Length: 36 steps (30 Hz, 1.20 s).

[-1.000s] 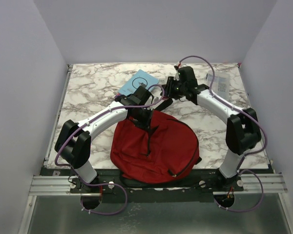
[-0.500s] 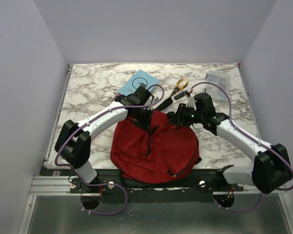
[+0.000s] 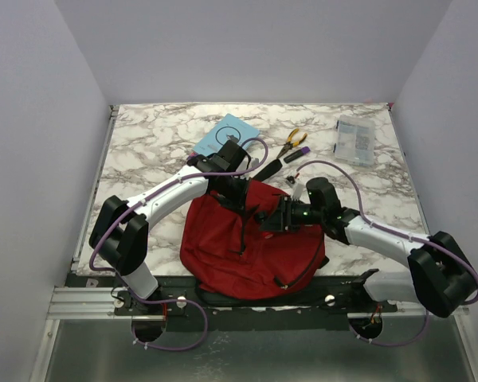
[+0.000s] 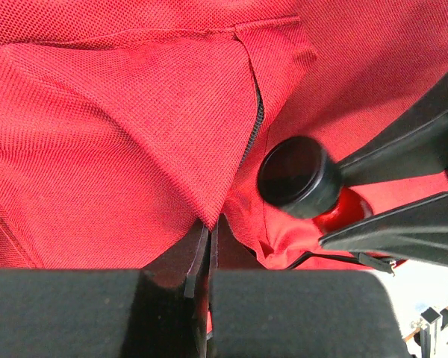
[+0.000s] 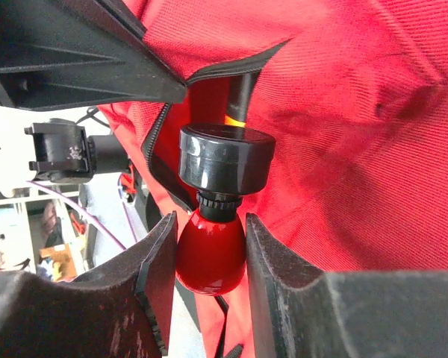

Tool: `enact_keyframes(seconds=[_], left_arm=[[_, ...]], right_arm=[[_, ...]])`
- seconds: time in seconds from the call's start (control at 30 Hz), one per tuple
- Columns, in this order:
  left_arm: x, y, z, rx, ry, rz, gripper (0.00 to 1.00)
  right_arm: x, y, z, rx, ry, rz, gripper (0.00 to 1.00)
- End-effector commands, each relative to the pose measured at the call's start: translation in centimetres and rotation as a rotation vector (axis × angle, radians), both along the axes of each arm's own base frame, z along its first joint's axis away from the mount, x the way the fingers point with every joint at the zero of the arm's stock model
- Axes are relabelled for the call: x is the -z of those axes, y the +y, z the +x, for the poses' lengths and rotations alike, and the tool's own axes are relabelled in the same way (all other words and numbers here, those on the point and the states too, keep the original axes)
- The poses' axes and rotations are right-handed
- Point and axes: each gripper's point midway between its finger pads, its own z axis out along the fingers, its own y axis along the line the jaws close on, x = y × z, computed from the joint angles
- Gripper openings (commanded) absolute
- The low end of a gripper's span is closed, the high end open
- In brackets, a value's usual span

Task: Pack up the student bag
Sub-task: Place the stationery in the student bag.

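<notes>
The student bag (image 3: 247, 251) is a dark red backpack lying flat at the near middle of the table. My left gripper (image 3: 237, 199) (image 4: 209, 227) is shut on a fold of its red fabric beside the black zipper (image 4: 255, 119), holding the flap up. My right gripper (image 3: 271, 219) (image 5: 209, 224) is shut on a glossy red bottle-like item (image 5: 209, 253) with a round black cap (image 5: 225, 158). The cap points at the dark opening (image 5: 235, 82) under the lifted flap. In the left wrist view the same cap (image 4: 295, 175) sits just right of the zipper.
At the back of the marble table (image 3: 143, 151) lie a light blue book (image 3: 227, 135), yellow-handled pliers (image 3: 291, 142), a black marker with a purple end (image 3: 285, 163) and a clear plastic box (image 3: 355, 139). Grey walls enclose the table on three sides.
My right arm has swung from the back of the table, near the pliers, toward me, bringing the red item to the bag's opening. The left arm has held still.
</notes>
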Motion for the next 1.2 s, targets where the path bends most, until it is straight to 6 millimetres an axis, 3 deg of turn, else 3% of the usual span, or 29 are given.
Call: enact_keyframes(seconds=[0.0,0.23,0.6,0.9,1.17], left_arm=[[-1.1,-0.6,1.0,-0.007,-0.029,-0.030,0.00],[-1.4,-0.6,0.9,-0.008,-0.035,-0.035,0.00],[-1.8,-0.8,0.8,0.000,-0.032,-0.054,0.00],[-2.0,-0.8,0.7,0.002,-0.036,-0.060,0.00],[-2.0,-0.8,0.7,0.002,-0.039,-0.056,0.00]], right_arm=[[-0.9,2.7,-0.2,-0.046,-0.014,0.072,0.07],[-0.5,4.3,0.3,-0.015,0.027,0.132,0.07],[0.7,5.6,2.8,0.135,0.117,0.222,0.10],[1.6,5.2,4.0,0.222,0.115,0.203,0.13],[2.2,6.4,4.4,0.227,0.128,0.174,0.28]])
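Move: The pocket mouth in the red bag is about 7 cm left of the right hand, 3 cm ahead and 4 cm below, facing the torch that hand already holds. The left gripper's tips stand about 7 cm left and 4 cm ahead; a yellow-banded pen shows inside, some 9 cm left and 4 cm ahead. A black strap lies about 15 cm straight ahead. From the left hand, the mouth is roughly 2 cm right, 2 cm back and 2 cm below. Pushing the torch head-first into the pocket mouth, the right hand goes about 5 cm left while sinking a little, then eases forward some 4 cm under the lifted edge. Its fingers keep their grip on the red end while the wrist rolls and swings roughly 10 degrees clockwise, levelling slightly; the left hand still pinches the bag's edge to keep the mouth open. ##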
